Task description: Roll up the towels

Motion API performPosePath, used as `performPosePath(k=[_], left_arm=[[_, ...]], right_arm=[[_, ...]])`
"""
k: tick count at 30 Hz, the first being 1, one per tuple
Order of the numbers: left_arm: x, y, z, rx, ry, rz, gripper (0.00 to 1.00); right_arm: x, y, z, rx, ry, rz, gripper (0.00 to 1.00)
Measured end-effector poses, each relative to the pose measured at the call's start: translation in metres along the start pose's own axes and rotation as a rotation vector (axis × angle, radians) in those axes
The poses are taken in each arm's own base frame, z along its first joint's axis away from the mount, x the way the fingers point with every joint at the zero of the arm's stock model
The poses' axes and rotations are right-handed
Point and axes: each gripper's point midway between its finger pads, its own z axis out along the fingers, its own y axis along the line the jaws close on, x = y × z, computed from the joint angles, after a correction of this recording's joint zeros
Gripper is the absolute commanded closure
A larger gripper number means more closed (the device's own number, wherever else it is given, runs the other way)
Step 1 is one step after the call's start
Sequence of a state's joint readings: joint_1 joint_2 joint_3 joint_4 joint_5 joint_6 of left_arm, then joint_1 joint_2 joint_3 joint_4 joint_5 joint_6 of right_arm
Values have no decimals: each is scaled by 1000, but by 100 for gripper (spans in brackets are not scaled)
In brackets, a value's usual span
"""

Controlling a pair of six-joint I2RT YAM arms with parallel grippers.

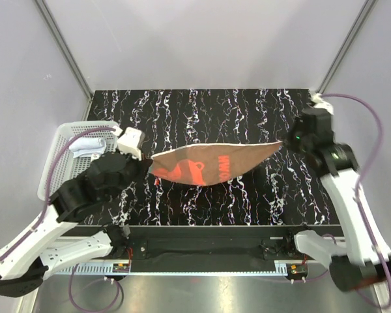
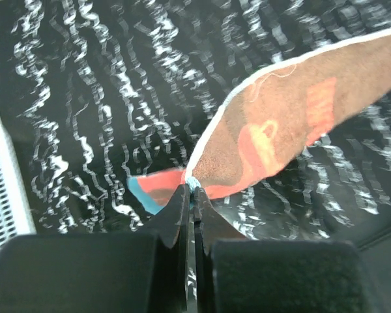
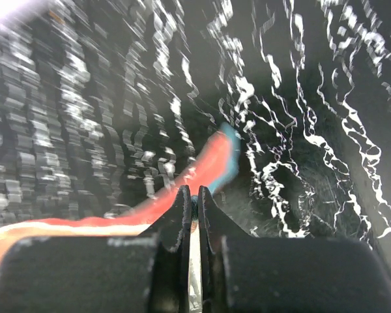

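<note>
The rust-brown towel (image 1: 212, 164) with a red-orange patch hangs stretched between both grippers above the black marbled table. My left gripper (image 1: 145, 163) is shut on its left corner; in the left wrist view the towel (image 2: 280, 124) rises away from the pinched teal edge at my left gripper (image 2: 191, 188). At the towel's right corner my right gripper (image 1: 287, 140) is shut; its wrist view shows a blurred red and teal strip of towel (image 3: 202, 171) at the jaw tips of my right gripper (image 3: 193, 195). The pale towel (image 1: 88, 145) lies in the white basket.
The white perforated basket (image 1: 66, 135) stands at the table's left edge, close behind my left arm; its wall (image 2: 3, 195) shows in the left wrist view. Grey enclosure walls and metal posts surround the table. The black marbled table (image 1: 202, 111) stretches behind the held towel.
</note>
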State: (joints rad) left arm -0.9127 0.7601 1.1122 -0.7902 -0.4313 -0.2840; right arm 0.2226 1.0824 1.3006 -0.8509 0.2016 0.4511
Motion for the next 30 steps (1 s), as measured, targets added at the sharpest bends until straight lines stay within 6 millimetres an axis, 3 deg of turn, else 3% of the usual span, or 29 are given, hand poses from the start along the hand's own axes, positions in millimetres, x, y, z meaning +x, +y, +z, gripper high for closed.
performPosePath(k=[5, 7, 9, 12, 15, 20, 24, 27, 30], left_arm=[[-16, -6, -26, 88, -50, -35, 100], [-21, -7, -28, 92, -59, -45, 100], [-21, -6, -24, 70, -38, -41, 100], [-19, -6, 2, 9, 31, -24, 100], [-3, 7, 46, -77, 148, -33, 100], [52, 59, 123, -245, 401, -102, 100], [91, 91, 171, -330, 570, -144, 100], [106, 102, 208, -355, 636, -156, 100], [114, 109, 237, -366, 666, -167, 100]], right_arm=[[-13, -14, -78, -59, -151, 80, 100], [-13, -20, -86, -44, -159, 88, 100], [-8, -22, -75, -12, -121, 80, 100], [4, -20, -34, 62, -13, 50, 100], [22, -20, 18, 135, 92, 19, 100], [57, -33, 106, 251, 258, -5, 100], [81, -41, 165, 302, 353, -16, 100], [88, -42, 203, 314, 394, -24, 100], [80, -38, 239, 305, 393, -24, 100]])
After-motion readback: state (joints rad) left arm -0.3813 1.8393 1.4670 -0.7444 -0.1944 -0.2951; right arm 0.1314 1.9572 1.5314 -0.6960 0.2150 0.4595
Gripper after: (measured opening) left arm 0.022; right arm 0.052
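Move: The bare table spot where the brown towel's far edge is taken lies about 20 cm ahead of the left hand, 2 cm left and 27 cm below; for the right hand it is some 15 cm ahead, 1 cm right and 26 cm down. The sagging towel's middle is level with the left hand, 20 cm to its right and 9 cm lower. The white basket sits roughly 13 cm ahead of the left hand, 32 cm left and 24 cm below. Still pinching the brown towel's two far corners, both hands first lift a little and draw back, the right by more (about 6 cm), then sweep down and forward together some 20 to 25 cm each way towards the table. The fingers tip downward, the left ones by nearly 40 degrees while swinging counter-clockwise, and stay shut. ##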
